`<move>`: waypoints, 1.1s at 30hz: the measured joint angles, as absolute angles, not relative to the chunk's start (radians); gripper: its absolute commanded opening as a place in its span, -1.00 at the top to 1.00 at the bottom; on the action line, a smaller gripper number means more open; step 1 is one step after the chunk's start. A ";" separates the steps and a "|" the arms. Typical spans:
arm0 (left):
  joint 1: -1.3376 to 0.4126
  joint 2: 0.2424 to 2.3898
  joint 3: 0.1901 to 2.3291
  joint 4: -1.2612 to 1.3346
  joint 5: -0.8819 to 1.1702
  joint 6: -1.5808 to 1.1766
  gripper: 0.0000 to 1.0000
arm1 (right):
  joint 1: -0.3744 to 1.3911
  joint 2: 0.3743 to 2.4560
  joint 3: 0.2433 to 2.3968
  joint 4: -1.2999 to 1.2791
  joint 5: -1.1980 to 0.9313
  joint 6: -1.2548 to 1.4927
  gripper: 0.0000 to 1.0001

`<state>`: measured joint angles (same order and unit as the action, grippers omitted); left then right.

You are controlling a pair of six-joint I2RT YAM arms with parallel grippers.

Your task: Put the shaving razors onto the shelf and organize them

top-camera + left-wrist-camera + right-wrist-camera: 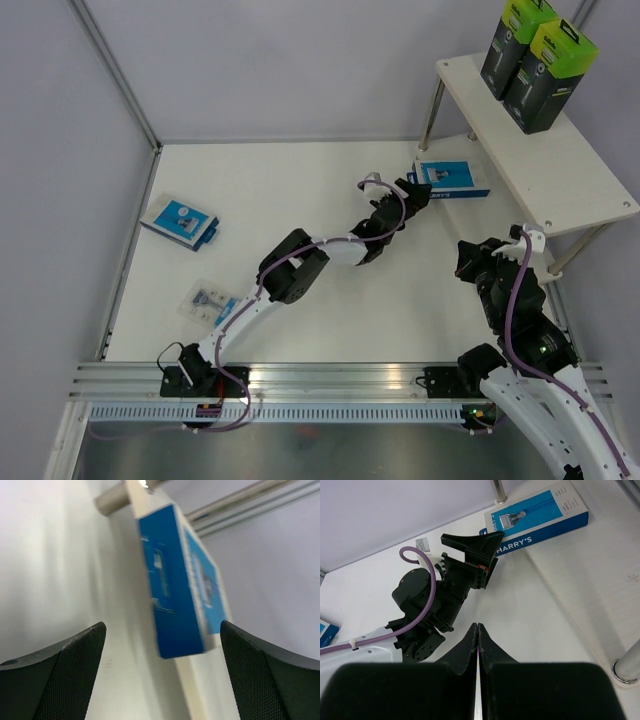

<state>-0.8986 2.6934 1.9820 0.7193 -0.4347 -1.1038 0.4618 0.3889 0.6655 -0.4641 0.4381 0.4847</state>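
Observation:
Two tall black razor boxes with lime-green tops (535, 60) stand on the shelf's upper board (570, 170). A flat blue-and-white razor box (452, 180) (172, 590) (537, 515) lies on the lower board's far-left end (590, 580). My left gripper (420, 193) (162, 680) (480, 550) is open just short of that box, not touching it. A second blue-and-white box (180, 222) and a clear blister pack (210, 303) lie on the table at the left. My right gripper (466, 252) (478, 630) is shut and holds nothing, in front of the shelf.
A silver shelf leg (112, 500) (498, 492) stands just behind the box, and another leg (627, 667) stands near my right gripper. Grey walls enclose the white table (300, 190). An aluminium rail (340, 385) runs along the near edge.

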 measured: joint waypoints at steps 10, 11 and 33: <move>-0.833 2.608 1.788 0.833 -0.411 -1.114 -0.99 | 0.462 0.402 0.665 -0.464 0.418 0.494 0.95; -0.829 2.606 1.778 0.847 -0.408 -1.119 -0.97 | 0.462 0.402 0.665 -0.464 0.417 0.495 0.95; -0.804 2.660 2.017 0.812 -0.271 -1.203 0.00 | 0.462 0.467 0.667 -0.448 0.415 0.498 0.94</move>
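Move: The left hand, open wide, is right at the left end of the blue Harry's razor box on the lower shelf board; the box's middle is about 8 cm to its right, 2 cm ahead and some 3 cm lower. The shelf's far-left post foot stands roughly 10 cm ahead, level sideways; the near-left post foot is some 25 cm back and 16 cm right. For the right hand the razor box is about 28 cm straight ahead and 19 cm below. Clear of the razor box by the end, the left hand first backs off to the left from its end by about 5.5 cm, edging slightly forward. There the fingers close to about half open, and the hand then climbs some 7 cm while swinging 3 cm back to the right, rolling about 10 degrees so its left side sinks. ##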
